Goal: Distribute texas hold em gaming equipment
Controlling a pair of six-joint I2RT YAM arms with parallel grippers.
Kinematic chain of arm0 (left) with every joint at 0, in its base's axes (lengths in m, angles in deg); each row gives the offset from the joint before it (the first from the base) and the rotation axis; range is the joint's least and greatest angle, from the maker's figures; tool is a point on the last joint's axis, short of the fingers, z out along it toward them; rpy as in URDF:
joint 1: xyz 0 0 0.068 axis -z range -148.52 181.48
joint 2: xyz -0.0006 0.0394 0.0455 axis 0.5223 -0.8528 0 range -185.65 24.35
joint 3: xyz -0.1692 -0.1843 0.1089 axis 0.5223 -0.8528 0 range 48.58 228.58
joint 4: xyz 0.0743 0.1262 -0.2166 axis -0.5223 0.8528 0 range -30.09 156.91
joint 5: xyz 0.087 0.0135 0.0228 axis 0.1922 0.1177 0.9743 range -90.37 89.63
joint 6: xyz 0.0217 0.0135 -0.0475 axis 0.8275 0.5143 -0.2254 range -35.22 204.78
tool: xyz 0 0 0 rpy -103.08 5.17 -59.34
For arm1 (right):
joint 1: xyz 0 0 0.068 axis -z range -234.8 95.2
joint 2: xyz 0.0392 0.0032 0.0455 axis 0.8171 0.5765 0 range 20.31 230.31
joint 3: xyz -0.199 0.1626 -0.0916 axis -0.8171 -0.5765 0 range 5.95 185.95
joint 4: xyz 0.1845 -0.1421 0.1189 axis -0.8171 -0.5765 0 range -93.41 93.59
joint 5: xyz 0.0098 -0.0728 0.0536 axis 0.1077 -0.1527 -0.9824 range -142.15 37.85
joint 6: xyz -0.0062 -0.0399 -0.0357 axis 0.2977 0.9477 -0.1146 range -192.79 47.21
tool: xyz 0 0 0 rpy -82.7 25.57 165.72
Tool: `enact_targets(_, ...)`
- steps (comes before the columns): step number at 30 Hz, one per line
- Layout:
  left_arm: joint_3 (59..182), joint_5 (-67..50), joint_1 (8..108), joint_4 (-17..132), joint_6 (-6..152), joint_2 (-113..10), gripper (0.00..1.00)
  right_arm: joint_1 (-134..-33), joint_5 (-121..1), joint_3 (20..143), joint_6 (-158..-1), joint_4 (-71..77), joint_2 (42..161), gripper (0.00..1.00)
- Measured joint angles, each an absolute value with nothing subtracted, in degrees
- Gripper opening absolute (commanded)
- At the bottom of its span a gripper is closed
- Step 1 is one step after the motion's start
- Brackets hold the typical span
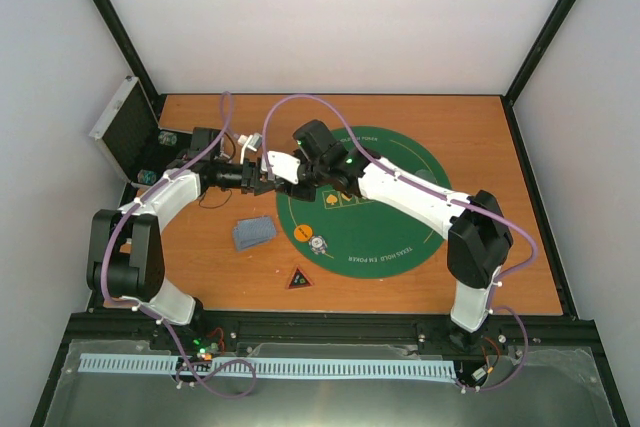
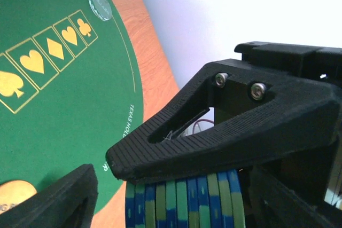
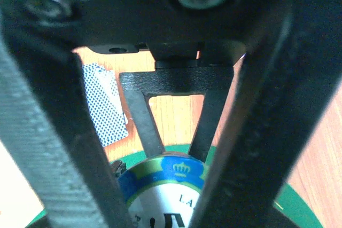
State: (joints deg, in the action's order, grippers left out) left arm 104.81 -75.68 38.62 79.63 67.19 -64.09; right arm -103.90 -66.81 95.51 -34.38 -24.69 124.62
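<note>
Over the left edge of the green mat [image 1: 400, 237] my two grippers meet. A stack of blue-and-green chips [image 2: 181, 198] stands edge-on, and my right gripper [image 3: 160, 185] is shut on it. Its ribbed finger [image 2: 224, 132] lies across the stack in the left wrist view, and the crown-marked end chip [image 3: 168, 182] shows between its fingers. My left gripper [image 2: 176, 206] is open around the same stack, with a gap beside its left finger [image 2: 64, 198]. Blue-backed cards [image 1: 254, 232] lie on the wood. On the mat sit an orange chip [image 1: 302, 232], a speckled white chip [image 1: 318, 243] and a clear disc [image 2: 100, 5].
The dark red-edged triangle [image 1: 298, 278] lies near the mat's front edge. The open silver case [image 1: 125, 127] leans at the back left corner, with the left arm [image 1: 170, 192] stretched in front of it. The right arm [image 1: 420, 197] crosses the mat.
</note>
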Motion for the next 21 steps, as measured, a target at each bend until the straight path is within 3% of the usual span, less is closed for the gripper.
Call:
enact_targets(10,104.8,-75.6,38.6,80.7,69.5,-63.7,0.86,-102.1,-67.6,94.2,-36.7,-25.2,124.5,0.03)
enact_targets(21,104.8,-73.9,38.1,81.4,70.9,-63.5,1.0,-99.4,-65.9,83.0,-40.2,-24.5,118.3,0.03)
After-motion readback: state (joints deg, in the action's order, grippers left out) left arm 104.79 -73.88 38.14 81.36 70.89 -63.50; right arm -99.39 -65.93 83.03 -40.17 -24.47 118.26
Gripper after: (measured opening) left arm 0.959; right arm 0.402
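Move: The stack of chips sits right at both finger pads, pinched by the right gripper and also between the left gripper's already loosened fingers. From the right hand, the mat's printed card row is roughly 19 cm to the right, 5 cm ahead and 20 cm below. Near table level, the orange button lies about 6 cm back and 4 cm right, the white-and-blue chip 9 cm back and 7 cm right, the grey cards 5 cm back and 7 cm left. Open the left gripper the rest of the way and hold that arm where it is. Keep the right fingers pinched on the chip stack and, starting gently then faster, draw it out from between the left fingers, about 6 cm to the right and 4 cm down, further over the green mat towards the card row, turning the wrist some 10 degrees clockwise as its fingers tip slightly. ##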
